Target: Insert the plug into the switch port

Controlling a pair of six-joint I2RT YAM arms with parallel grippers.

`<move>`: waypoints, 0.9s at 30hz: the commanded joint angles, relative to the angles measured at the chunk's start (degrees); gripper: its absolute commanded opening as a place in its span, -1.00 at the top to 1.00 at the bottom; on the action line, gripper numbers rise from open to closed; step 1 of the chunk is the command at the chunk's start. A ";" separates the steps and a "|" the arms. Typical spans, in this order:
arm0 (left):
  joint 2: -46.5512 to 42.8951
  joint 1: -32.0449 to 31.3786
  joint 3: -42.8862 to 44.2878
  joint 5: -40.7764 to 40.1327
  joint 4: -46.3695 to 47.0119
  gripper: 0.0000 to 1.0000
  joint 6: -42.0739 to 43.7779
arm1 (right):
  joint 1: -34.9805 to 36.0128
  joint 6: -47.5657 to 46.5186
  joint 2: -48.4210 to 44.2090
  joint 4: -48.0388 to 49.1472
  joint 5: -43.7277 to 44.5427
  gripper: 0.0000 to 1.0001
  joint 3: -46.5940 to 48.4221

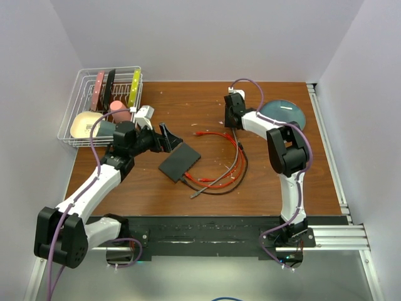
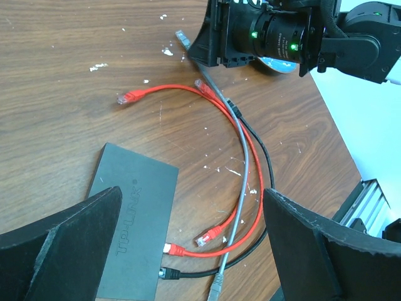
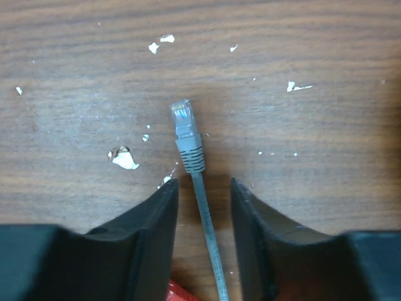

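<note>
The flat black switch (image 1: 179, 162) (image 2: 135, 219) lies mid-table. A red plug (image 2: 168, 249) and a black plug (image 2: 166, 273) sit in ports on its edge; the free switch port itself is too small to make out. A grey plug (image 3: 185, 128) lies on the wood, its cable (image 3: 210, 238) running back between the fingers (image 3: 163, 213) of my right gripper (image 3: 203, 188) (image 1: 233, 122). The jaws are narrowed around the cable, with a gap on each side. My left gripper (image 2: 191, 200) (image 1: 164, 139) hangs wide open over the switch's edge, holding nothing.
Loose red, black and grey cables (image 1: 225, 169) loop right of the switch, with a free red plug (image 2: 207, 238) and a grey plug (image 2: 216, 288) near its edge. A wire dish rack (image 1: 100, 103) stands back left. A round blue-grey plate (image 1: 283, 113) lies back right.
</note>
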 commanded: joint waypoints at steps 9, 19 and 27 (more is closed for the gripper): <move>-0.52 -0.10 -0.11 1.27 3.03 -1.00 -0.26 | 0.07 -0.86 0.59 -2.77 0.87 1.00 2.89; -1.67 -0.10 0.16 1.00 2.24 -1.00 -0.17 | -0.28 -2.53 -19.88 1.02 10.62 1.00 -3.79; -3.25 -0.10 1.21 0.56 0.66 -1.00 0.36 | -0.28 -5.60 -40.42 1.45 19.50 1.00 -4.15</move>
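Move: Just ahead of the right hand lies the grey cable's far plug, its middle about 3 cm forward, 1 cm left and 1 cm below. A red plug lies some 5 cm back and 2 cm left of that hand, the black cable's free plug about 11 cm back and 3 cm right, and the plate about 21 cm right and 2 cm forward. From the left hand the grey plug is roughly 23 cm ahead, 18 cm right and 17 cm below. Closing its part-open fingers almost in place, the right hand pinches the grey cable at the rear of the far plug's boot, the plug pointing out past the fingertips. Then it lifts the plug fast off the table, some 24 cm up, drifting about 5 cm right towards the plate's side and a little back, while the wrist tips the fingers upward by about 25 degrees. ##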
